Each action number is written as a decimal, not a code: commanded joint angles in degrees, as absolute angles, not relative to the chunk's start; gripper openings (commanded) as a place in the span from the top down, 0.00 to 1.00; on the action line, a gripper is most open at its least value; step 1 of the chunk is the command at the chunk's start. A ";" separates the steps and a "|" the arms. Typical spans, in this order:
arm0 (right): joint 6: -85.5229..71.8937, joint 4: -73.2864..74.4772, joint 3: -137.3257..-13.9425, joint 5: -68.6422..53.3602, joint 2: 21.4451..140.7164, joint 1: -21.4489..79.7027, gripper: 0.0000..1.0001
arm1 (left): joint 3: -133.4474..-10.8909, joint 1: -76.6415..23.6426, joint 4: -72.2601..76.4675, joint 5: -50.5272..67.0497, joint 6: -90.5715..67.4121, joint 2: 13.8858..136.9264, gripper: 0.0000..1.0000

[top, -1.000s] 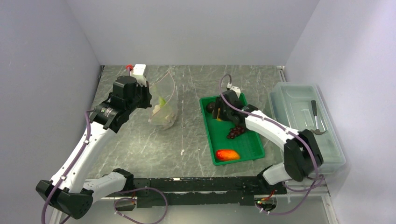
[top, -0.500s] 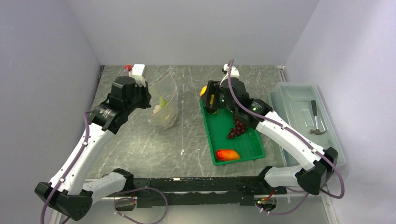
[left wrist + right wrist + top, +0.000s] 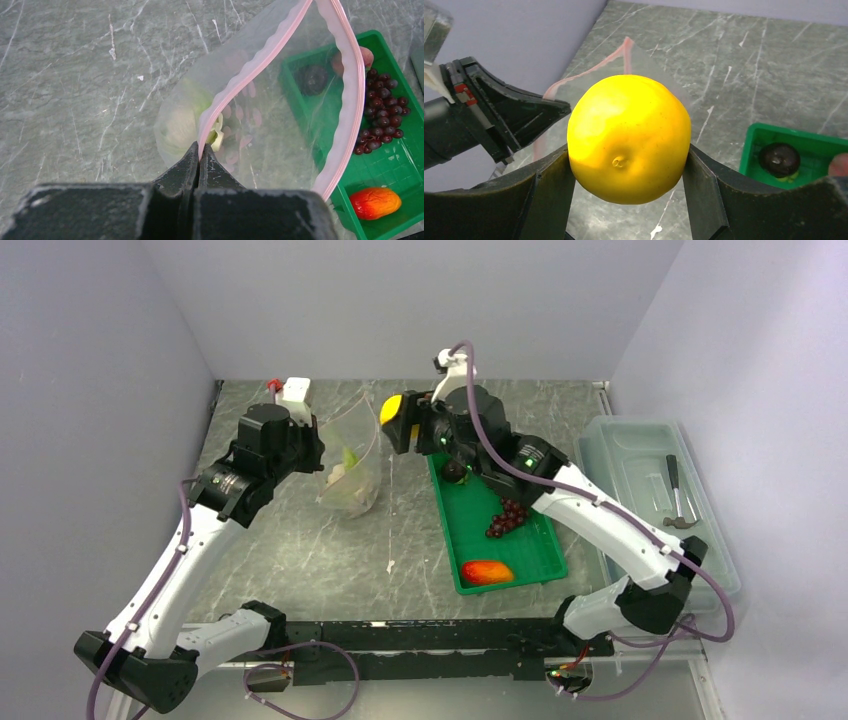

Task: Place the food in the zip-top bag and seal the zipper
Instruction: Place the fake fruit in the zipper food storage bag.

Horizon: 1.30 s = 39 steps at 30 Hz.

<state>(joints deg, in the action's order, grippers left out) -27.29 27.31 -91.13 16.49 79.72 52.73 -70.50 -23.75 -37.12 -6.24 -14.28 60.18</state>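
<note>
The clear zip-top bag [image 3: 352,468] stands on the table with its mouth held open. My left gripper [image 3: 318,445] [image 3: 200,150] is shut on the pink zipper [image 3: 272,47] at the bag's near rim. Pale lettuce [image 3: 187,117] lies inside the bag. My right gripper [image 3: 398,423] [image 3: 628,150] is shut on the yellow lemon [image 3: 392,410] [image 3: 629,137], in the air just right of the bag's mouth. In the green tray [image 3: 535,560] lie the grape bunch [image 3: 508,517], the red-orange fruit [image 3: 487,571] and the small dark fruit [image 3: 455,472].
A large clear lidded box [image 3: 640,455] with a grey hammer [image 3: 677,495] inside stands at the right edge. A small white camera mount sits on my left wrist. Grey walls close in the table on three sides.
My right arm has lifted the lemon out of the tray and carried it left and up, over to the bag's mouth. The left arm and the bag have stayed still.
</note>
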 commanded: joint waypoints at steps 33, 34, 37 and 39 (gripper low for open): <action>-25.35 26.39 -99.77 22.03 97.20 58.97 0.64 | -70.18 -23.54 -33.57 -1.32 -14.41 58.44 1.00; -25.17 27.02 -100.19 22.72 97.83 58.97 0.64 | -70.14 -23.55 -33.57 -1.24 -14.41 58.55 1.00; -24.98 29.52 -102.13 24.60 100.02 58.97 0.61 | -70.20 -23.55 -33.57 -1.14 -14.41 58.49 1.00; -24.87 30.27 -103.21 25.44 101.32 58.91 0.60 | -70.14 -23.54 -33.49 -1.02 -14.35 58.38 1.00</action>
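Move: The right hand holds the orange; the open mouth of the zip bag lies about 9 cm to its left, 3 cm ahead and 9 cm lower. The cauliflower in the bottom of the bag is roughly 15 cm left, 7 cm ahead and 27 cm down, and the avocado in the green basket some 10 cm right, 11 cm ahead and 29 cm down. From the left hand, pinching the rim, the mouth's middle is around 7 cm right and 5 cm ahead, at its own height. Still gripping the orange, the right hand brings it between the bag's two pink rims: first nearly level to its left, about 9 cm, then down some 8 cm into the mouth with a slight reach forward, its left side dipping about 10 degrees as it sinks. The fingers keep their hold; the left hand keeps the rim pinched and eases just a centimetre to its right. ##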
